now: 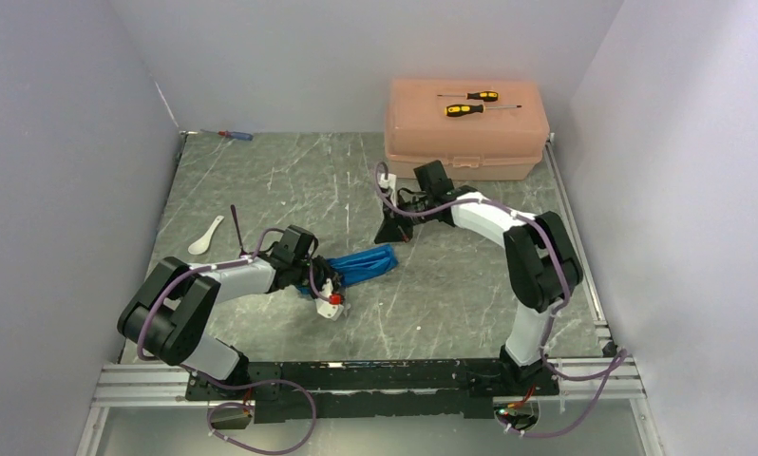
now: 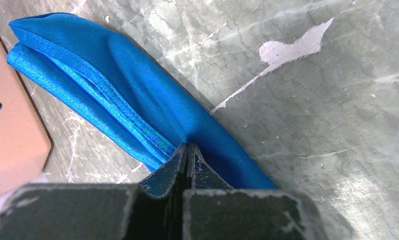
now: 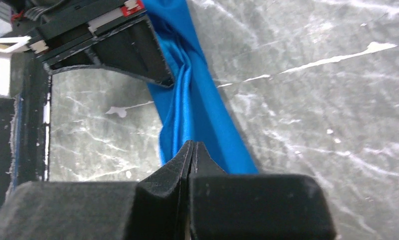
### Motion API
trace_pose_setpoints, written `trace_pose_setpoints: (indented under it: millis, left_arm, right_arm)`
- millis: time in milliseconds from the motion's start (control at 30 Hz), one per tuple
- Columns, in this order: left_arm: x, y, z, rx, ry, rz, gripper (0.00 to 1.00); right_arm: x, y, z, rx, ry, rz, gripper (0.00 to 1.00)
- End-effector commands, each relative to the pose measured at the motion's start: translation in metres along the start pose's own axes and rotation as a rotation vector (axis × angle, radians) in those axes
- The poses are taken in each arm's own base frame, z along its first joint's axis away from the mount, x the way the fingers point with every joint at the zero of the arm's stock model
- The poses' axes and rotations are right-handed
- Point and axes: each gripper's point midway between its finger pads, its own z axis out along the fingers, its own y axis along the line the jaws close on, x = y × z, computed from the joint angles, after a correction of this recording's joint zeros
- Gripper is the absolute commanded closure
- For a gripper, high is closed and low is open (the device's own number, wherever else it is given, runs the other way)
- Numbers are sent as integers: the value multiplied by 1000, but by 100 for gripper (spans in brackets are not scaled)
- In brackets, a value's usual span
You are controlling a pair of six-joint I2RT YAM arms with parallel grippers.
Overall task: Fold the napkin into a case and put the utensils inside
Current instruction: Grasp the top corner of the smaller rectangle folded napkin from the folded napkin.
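Note:
The bright blue napkin [image 1: 366,264] lies bunched into a long narrow strip on the table between my two grippers. My left gripper [image 1: 335,283] is shut on its near left end; in the left wrist view the jaws [image 2: 187,150] meet on the cloth [image 2: 117,85]. My right gripper [image 1: 392,237] is shut but empty above its far right end; in the right wrist view the closed tips [image 3: 193,147] hover over the cloth [image 3: 197,100]. The white spoon [image 1: 204,237] and the dark purple fork [image 1: 235,226] lie at the left, beyond my left arm.
The peach plastic box [image 1: 465,133] stands at the back right with two yellow-and-black screwdrivers [image 1: 470,103] on its lid. A small blue-and-red screwdriver [image 1: 233,135] lies at the back left. My left gripper's body [image 3: 112,45] shows in the right wrist view.

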Motion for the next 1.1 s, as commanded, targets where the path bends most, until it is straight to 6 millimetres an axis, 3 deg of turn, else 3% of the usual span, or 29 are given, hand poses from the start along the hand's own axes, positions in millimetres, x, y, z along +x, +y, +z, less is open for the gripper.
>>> trace_pose_setpoints:
  millis: [0,100,200,300,400,600,900,1067]
  left_arm:
    - [-5,-34,1,102,0,-120,97]
    - [-4,-35,2,103,3,-138,97]
    - [-4,-33,2,103,3,-164,97]
    - [-4,-32,2,105,3,-174,97]
    - [-3,-30,1,101,8,-178,97]
    - [-4,-32,1,103,7,-168,97]
    - [-4,-36,1,116,3,-147,97]
    - [-6,-39,2,126,-3,-139,97]
  right_arm:
    - [-24,21,-4,-7,-136,-76,100]
    - [-22,50,-5,-119,-219,-70,100]
    - [-13,67,-5,-165,-278,-32,100]
    - [-7,72,2,-168,-290,-26,100]
    - [7,66,18,-136,-231,-33,100]
    - [24,30,41,0,-162,5,100]
    - [41,-8,52,135,-124,27,100]
    - [50,-19,51,208,-119,46,100]
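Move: The folded napkin's loose top corner, near its right end, lies below the right hand by about 8 cm, some 2 cm back and 1 cm to the left. The napkin's middle, which the left fingers still hold down, is about 6 cm back, 9 cm left and 8 cm below the right hand. The toolbox stands some 20 cm ahead and 17 cm right. From the left hand, the corner lies about 4 cm ahead and 9 cm right, nearly level. Back first, at height, the right hand swings some 7 cm over the napkin, fingers shut and wrist rolling slightly; then it turns round, coming forward about 5 cm, a little left and about 6 cm down onto the loose layers by the right end. The closed fingertips come to rest against the ridge of the layers as the wrist turns slightly clockwise. The left hand stays put and keeps holding the napkin. ##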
